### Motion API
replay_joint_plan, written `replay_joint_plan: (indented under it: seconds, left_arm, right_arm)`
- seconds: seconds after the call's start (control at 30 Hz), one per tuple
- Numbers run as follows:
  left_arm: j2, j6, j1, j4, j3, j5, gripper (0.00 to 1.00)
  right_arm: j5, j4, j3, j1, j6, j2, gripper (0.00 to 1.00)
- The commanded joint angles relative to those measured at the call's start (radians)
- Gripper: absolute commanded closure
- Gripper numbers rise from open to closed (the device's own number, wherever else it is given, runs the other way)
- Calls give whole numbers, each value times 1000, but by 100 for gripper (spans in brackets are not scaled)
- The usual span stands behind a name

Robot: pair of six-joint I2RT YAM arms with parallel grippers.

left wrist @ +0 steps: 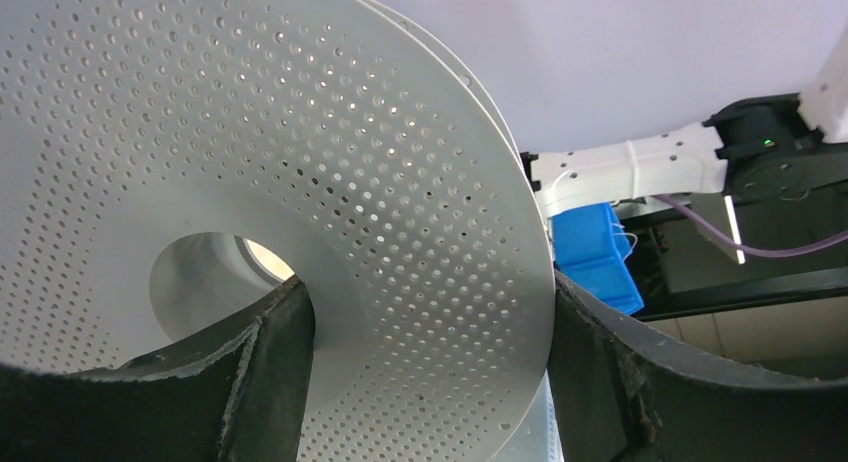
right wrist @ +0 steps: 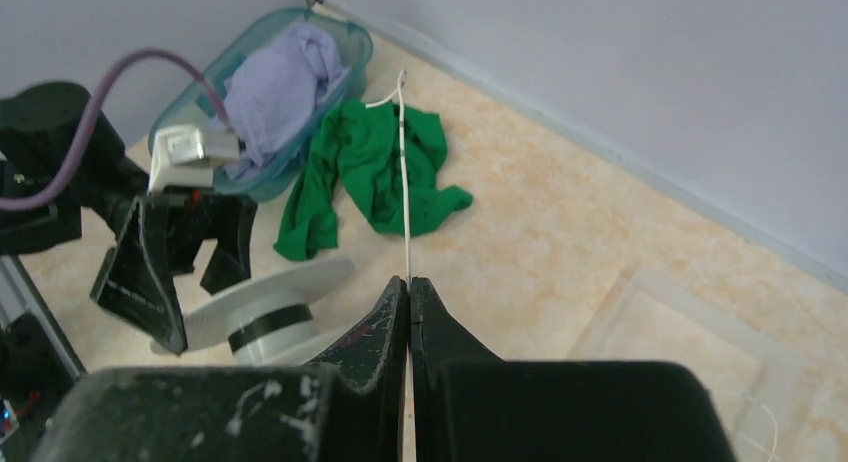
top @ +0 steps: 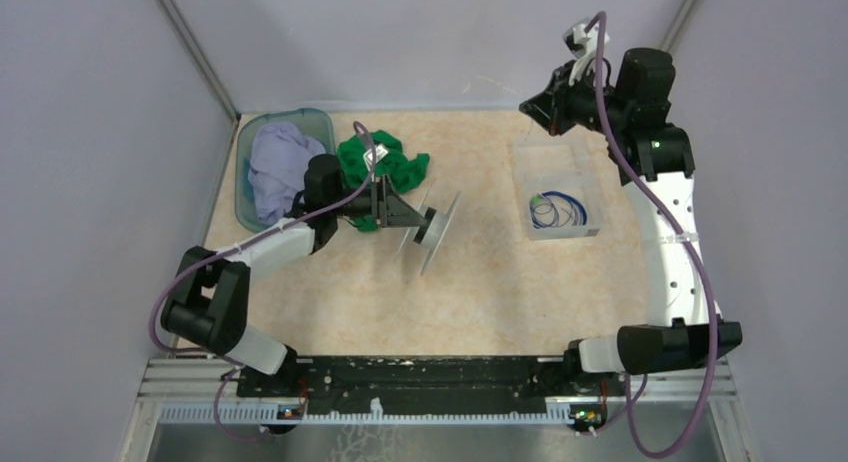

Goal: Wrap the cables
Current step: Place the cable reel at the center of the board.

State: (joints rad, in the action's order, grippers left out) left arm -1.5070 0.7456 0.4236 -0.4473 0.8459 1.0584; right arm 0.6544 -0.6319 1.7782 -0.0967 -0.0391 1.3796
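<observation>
A hair-thin whitish cable [right wrist: 404, 182] runs taut from the tips of my right gripper [right wrist: 409, 282], which is shut on it high near the back wall [top: 527, 107]. The cable's far end is in the air to the right of the green cloth. A dark blue cable [top: 558, 212] lies coiled in a clear box [top: 522, 172] with a green bit on it. My left gripper [left wrist: 430, 382] clasps the pale-grey perforated spool [left wrist: 330, 162], one finger at the centre hole and the other on the flange rim. The spool [top: 447, 222] stands tilted on edge at mid-table.
A teal basin [top: 243, 187] holding a lilac cloth [top: 280, 167] sits at the back left. Beside it a green cloth [top: 388, 162] lies crumpled on the table. A blue block [left wrist: 592, 254] shows past the spool in the left wrist view.
</observation>
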Motion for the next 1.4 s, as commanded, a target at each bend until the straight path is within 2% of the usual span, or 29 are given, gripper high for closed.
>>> replay_joint_plan:
  seconds: [0.0, 0.23, 0.4, 0.57, 0.67, 0.8, 0.9, 1.0, 1.2, 1.37]
  left_arm:
    - [-23, 184, -14, -293, -17, 54, 99]
    - [-140, 372, -49, -510, -31, 88, 94]
    - [-227, 436, -59, -578, -4, 114, 87]
    - [-315, 530, -64, -713, 23, 150, 83]
    - [-347, 537, -68, -723, 41, 164, 78]
    - [-382, 538, -76, -723, 58, 176, 61]
    - [-398, 531, -85, -716, 71, 189, 47]
    - [-404, 507, -96, -687, 83, 200, 38]
    - [-375, 337, -99, -498, 108, 204, 34]
    - [-333, 132, -98, -244, 144, 174, 32]
  right_arm:
    - [40, 46, -109, -17, -89, -88, 100]
    - [57, 55, -164, -18, -92, -99, 100]
    - [81, 53, -170, -20, -83, -100, 100]
    - [82, 45, -181, -29, -86, -101, 100]
    - [82, 42, -194, -35, -91, -100, 100]
    - [82, 28, -217, -50, -122, -100, 100]
    - [89, 14, -243, -55, -153, -102, 100]
    - [110, -12, -263, -56, -191, -103, 100]
    - [145, -69, -309, -64, -269, -126, 100]
    - [131, -143, -329, -106, -345, -129, 100]
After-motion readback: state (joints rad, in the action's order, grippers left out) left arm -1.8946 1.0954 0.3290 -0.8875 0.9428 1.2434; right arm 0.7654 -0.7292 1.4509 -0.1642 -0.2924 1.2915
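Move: The board's centre lies about 6 cm ahead of the left hand, 3 cm to its right and 21 cm below. The reel, held on edge by one flange, has its middle some 4 cm ahead, 3 cm right and 4 cm below; the green cloth is 17 cm ahead, 5 cm left and 20 cm down. From the right hand, the reel is roughly 5 cm back, 21 cm left and 26 cm below, the clear box 4 cm ahead, 8 cm right and 41 cm down. Keeping one finger in the reel's hub hole and the other over its rim, the left hand carries the reel forward about 5 cm and down 4 cm, towards the board's centre, tipping it some 15 degrees forward. Meanwhile the right hand, still pinching the white cable, sinks about 11 cm and draws back 5 cm, nearing the reel as its fingers swing counter-clockwise. ##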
